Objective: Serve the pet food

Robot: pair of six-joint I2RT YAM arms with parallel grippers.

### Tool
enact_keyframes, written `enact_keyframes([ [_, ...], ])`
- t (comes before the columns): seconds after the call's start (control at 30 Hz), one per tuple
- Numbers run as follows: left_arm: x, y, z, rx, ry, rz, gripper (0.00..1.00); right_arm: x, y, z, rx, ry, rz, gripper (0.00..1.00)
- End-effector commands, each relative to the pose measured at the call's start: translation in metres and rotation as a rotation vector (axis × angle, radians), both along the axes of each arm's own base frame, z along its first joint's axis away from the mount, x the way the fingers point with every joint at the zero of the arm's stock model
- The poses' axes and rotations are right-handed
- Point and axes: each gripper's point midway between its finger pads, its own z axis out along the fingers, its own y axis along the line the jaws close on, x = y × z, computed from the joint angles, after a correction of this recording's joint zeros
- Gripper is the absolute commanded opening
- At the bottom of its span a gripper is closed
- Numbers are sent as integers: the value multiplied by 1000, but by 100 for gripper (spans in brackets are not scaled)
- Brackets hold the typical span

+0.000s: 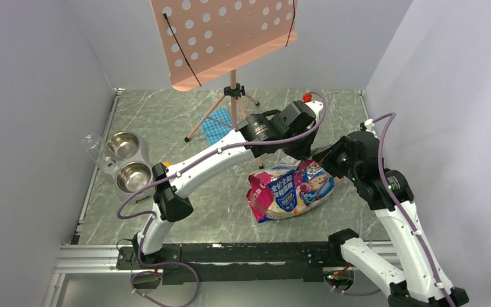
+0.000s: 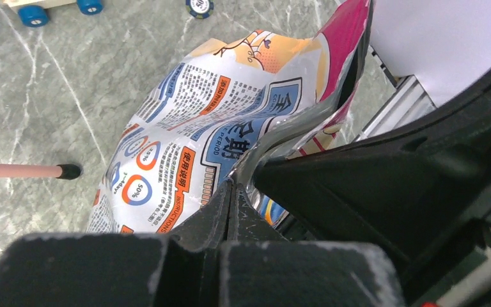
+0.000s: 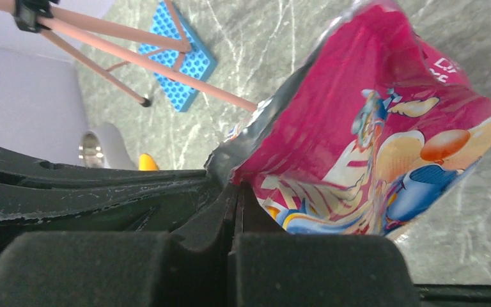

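Note:
The pink-and-blue printed foil bag (image 1: 291, 190) lies on the marble tabletop, its mouth raised up to both grippers. My left gripper (image 2: 236, 187) is shut, and the bag's silver rim (image 2: 275, 137) runs into its tips. From the opposite side, my right gripper (image 3: 236, 187) is shut on the pink face of the same rim (image 3: 230, 163). In the top view the left gripper (image 1: 302, 152) and the right gripper (image 1: 323, 158) meet at the bag's upper edge. The pet food is hidden inside the bag.
A double steel bowl (image 1: 128, 161) stands at the left edge, with a clear plastic piece (image 1: 93, 146) beside it. A pink tripod stand (image 1: 233, 96) with a perforated board and a blue mat (image 1: 216, 123) are at the back. A yellow item (image 3: 146, 162) lies near the bowls.

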Motion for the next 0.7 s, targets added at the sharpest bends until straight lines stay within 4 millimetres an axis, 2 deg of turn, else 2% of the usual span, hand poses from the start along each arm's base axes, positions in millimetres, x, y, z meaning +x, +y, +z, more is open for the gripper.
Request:
enact_keyframes([
  [0.0,28,31,27,37,-133,142,0,-40,-37,-36,-288,229,-63,0],
  [0.23,31,37,53,-20,-177,162,0,-63,-49,-47,-364,305,-71,0],
  [0.37,29,37,56,-49,-150,153,0,-69,-52,-50,-366,314,-66,0],
  [0.43,22,31,60,-93,-117,100,0,-60,-34,-32,-290,213,11,0],
  [0.5,14,22,68,-163,-86,43,0,-50,-13,2,-207,74,98,0],
  [0.53,9,20,72,-193,-72,17,0,-46,-10,16,-187,45,98,16],
  [0.57,4,18,73,-220,-49,-2,0,-45,-12,25,-179,43,67,38],
  [0.6,1,17,75,-249,-27,-21,0,-44,-18,28,-189,59,29,51],
  [0.67,-5,16,73,-277,25,-46,0,-45,-27,37,-213,72,-15,62],
])
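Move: The pet food bag's grey top edge is already between both closed grippers, right at each set of fingertips. The bag's middle lies about 5 cm back, 2 cm left and 15 cm below the right hand. From that hand, the stand's foot is on the table some 8 cm ahead and 12 cm left, the poker chip roughly 12 cm ahead and 17 cm right, and the toy car about 25 cm straight ahead. The bag's top edge is tugged at from two sides: the right hand pulls back about 6 cm, dipping some 5 cm and drifting right as it rolls left side down and tips down, then rises about 4 cm and opens halfway, clear of the foil. The left hand, fingers kept shut, comes off the edge, moving up and left with a little forward, about 4 cm. ##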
